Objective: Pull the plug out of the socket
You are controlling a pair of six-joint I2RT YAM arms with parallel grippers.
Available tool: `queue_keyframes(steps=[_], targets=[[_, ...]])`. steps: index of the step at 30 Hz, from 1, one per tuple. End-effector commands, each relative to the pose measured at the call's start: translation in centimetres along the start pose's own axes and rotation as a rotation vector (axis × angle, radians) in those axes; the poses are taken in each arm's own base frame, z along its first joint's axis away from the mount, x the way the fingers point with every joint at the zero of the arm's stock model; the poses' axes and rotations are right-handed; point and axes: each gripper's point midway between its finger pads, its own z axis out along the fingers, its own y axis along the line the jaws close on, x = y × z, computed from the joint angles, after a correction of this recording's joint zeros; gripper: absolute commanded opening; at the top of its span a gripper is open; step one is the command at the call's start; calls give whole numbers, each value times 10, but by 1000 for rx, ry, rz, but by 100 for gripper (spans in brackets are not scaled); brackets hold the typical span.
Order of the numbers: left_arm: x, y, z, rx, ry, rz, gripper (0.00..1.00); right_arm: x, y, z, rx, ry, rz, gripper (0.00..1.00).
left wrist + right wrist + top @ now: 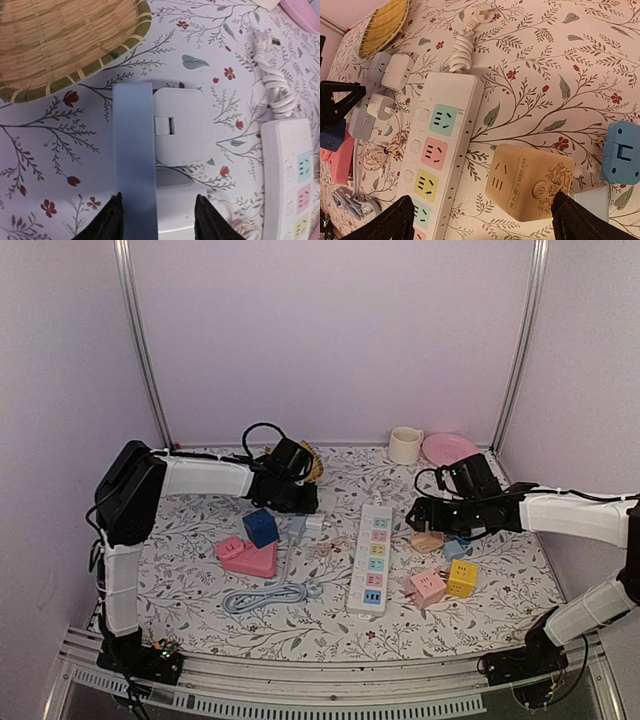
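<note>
The socket (372, 560), a long white strip with pastel outlets (445, 145), lies mid-table with its own cord coiled at its far end. Left of it lies a slimmer grey-blue strip (132, 150) with two white plugs in it: one (185, 127) farther off, one (182, 212) between the jaws. My left gripper (159, 220) straddles that strip and the nearer plug, its fingertips at their outer edges; whether they press does not show. My right gripper (485, 220) stands open above a beige cube socket (530, 182) beside the white strip, holding nothing.
A bamboo basket (60, 40) sits behind the left gripper. A cup (405, 445) and pink plate (450, 448) stand at the back. A blue cube (261, 527), pink block (245, 557), grey coiled cable (265, 595), and pink (427, 587) and yellow cubes (461, 578) lie around.
</note>
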Motion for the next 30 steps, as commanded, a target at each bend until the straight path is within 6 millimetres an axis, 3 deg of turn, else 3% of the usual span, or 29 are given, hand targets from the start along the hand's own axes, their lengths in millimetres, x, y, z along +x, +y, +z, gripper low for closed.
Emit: queue_keyframes(steps=[1, 11, 16, 22, 30], targets=[[2, 34, 21, -127, 56, 45, 47, -6, 8, -10, -20, -25, 9, 96], [16, 39, 47, -110, 103, 32, 40, -6, 15, -12, -44, -25, 10, 96], [22, 37, 48, -91, 116, 27, 22, -5, 26, -8, -74, -13, 2, 96], [13, 31, 24, -45, 68, 4, 0, -6, 49, -4, -176, -1, 6, 96], [-7, -2, -29, 169, -50, -61, 0, -18, 91, -5, -317, -24, 9, 96]])
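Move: The light-blue socket's middle is about 1 cm ahead, 1 cm left and 5 cm below the left hand. Its near white plug sits level ahead, 2 cm right; the far one 4 cm ahead, 3 cm right; a dark blue cube stands 3 cm back, 9 cm left. For the right hand, the near white plug lies 6 cm ahead, 18 cm left and 9 cm lower; the white strip 1 cm back, 8 cm left; the beige cube 2 cm ahead, 3 cm right. The light-blue socket, already straddled by the left fingers, is reached down onto by about 4 cm with a little forward travel, pinched across its sides beside the white plugs, then drawn some 3 cm back and slightly left. The right hand, fingers still wide open, rises a little, then swings about 5 cm left, off the beige cube and towards the plugs. ##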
